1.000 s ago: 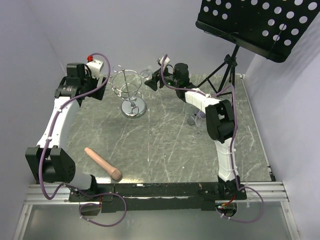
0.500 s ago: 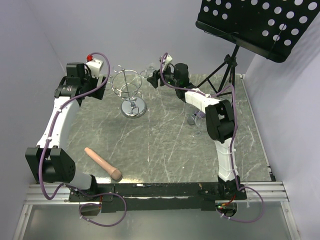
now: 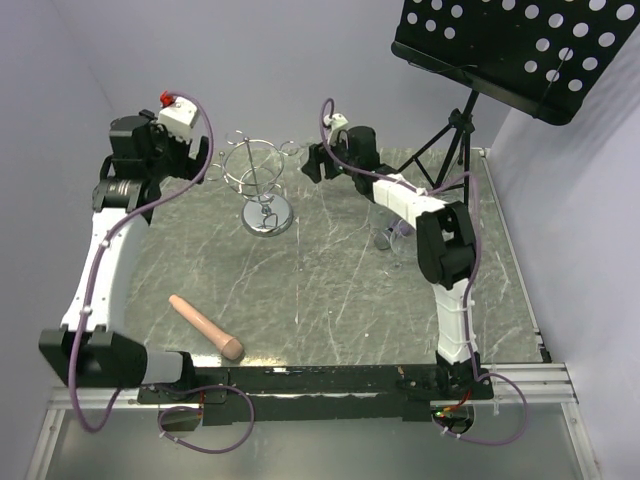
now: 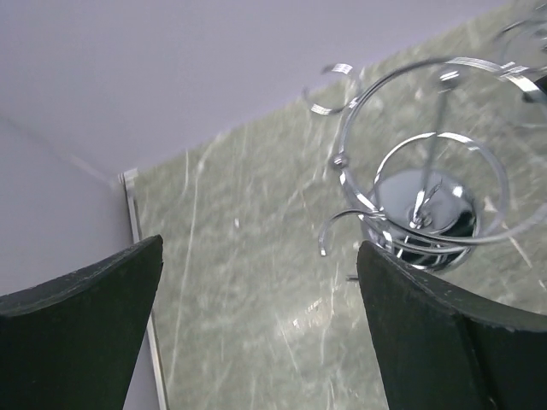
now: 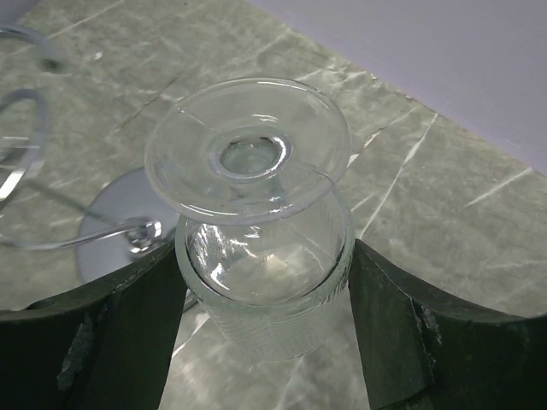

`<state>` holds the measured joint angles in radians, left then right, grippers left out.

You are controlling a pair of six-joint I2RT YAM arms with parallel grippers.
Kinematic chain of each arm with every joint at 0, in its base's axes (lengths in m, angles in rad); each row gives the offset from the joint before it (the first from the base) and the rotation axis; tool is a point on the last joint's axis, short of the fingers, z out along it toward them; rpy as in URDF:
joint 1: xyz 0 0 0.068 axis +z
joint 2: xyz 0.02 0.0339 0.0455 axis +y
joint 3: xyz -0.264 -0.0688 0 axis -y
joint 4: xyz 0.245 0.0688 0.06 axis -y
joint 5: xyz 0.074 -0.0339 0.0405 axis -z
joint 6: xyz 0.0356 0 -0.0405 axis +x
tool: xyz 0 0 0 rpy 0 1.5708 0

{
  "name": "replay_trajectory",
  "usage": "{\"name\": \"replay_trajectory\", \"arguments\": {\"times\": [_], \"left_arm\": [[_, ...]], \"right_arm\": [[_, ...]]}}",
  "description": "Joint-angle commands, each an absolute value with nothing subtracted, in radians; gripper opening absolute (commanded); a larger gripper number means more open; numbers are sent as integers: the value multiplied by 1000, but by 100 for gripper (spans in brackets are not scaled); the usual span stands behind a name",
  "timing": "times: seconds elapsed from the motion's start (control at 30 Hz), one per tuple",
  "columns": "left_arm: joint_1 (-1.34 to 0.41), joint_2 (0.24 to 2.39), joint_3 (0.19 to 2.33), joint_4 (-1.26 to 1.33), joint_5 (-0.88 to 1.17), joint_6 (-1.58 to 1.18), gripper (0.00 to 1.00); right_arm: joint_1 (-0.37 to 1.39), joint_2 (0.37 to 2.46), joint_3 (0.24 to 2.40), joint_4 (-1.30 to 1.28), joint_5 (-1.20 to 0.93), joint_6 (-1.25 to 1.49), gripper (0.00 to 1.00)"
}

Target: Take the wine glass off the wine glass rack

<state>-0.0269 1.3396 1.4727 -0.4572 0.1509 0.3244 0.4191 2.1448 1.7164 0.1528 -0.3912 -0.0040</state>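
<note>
The wine glass rack stands at the back left of the table, a silver wire stand with a round shiny base. My right gripper is just right of its top ring, shut on the bowl of a clear wine glass held foot-up. The fingers press both sides of the bowl. The rack's wire loop and base lie left of the glass; I cannot tell whether the foot touches a loop. My left gripper is open and empty left of the rack, raised above the table.
A wooden pestle-like stick lies at the front left. A black music stand on a tripod rises at the back right. A second clear glass object sits under the right arm.
The left arm has lifted. The right gripper has shifted slightly right with the glass in it.
</note>
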Motion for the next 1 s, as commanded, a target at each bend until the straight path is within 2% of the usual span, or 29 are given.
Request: {"name": "replay_trajectory", "arguments": {"times": [0.0,0.1,0.4,0.6,0.77,0.97], "left_arm": [[-55,1229,1421,-299,278,431,100],[-107,1206,1385,-258,247,524,100],[-247,1177,1327,-155,428,693,100],[-363,1175,1319,-141,521,823,100],[-432,1212,1325,-176,548,954,100],[-465,1229,1289,-26,554,887,98]], "right_arm": [[423,1909,1747,137,-500,-37,0],[425,1824,1694,85,-575,-99,0],[428,1680,1667,-138,-922,-270,0],[430,1671,1741,-354,-985,-397,0],[430,1631,1694,-282,-954,-325,0],[448,1621,1661,-198,-924,-200,0]]}}
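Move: My right hand already holds the upside-down wine glass between its fingers, off the rack. The rack's middle stands about 11 cm to that hand's left, 3 cm nearer and 4 cm lower, and the standing glasses some 17 cm to its right, 10 cm back and 12 cm down. From my empty left hand the held glass lies roughly 22 cm right, 13 ahead and 16 below, with the rack between, 13 cm right, 9 ahead and 20 down. I bring my hands together: my right keeps its grip on the glass and carries it back towards me and up, roughly 18 and 14 cm, sinking a little near the end and turning about 33 degrees counter-clockwise. Meanwhile my wide-open left sweeps some 20 cm right over the rack towards the glass, drawing back and rising slightly, swinging about 50 degrees clockwise as its fingers tip up. It doesn't touch the glass yet. ##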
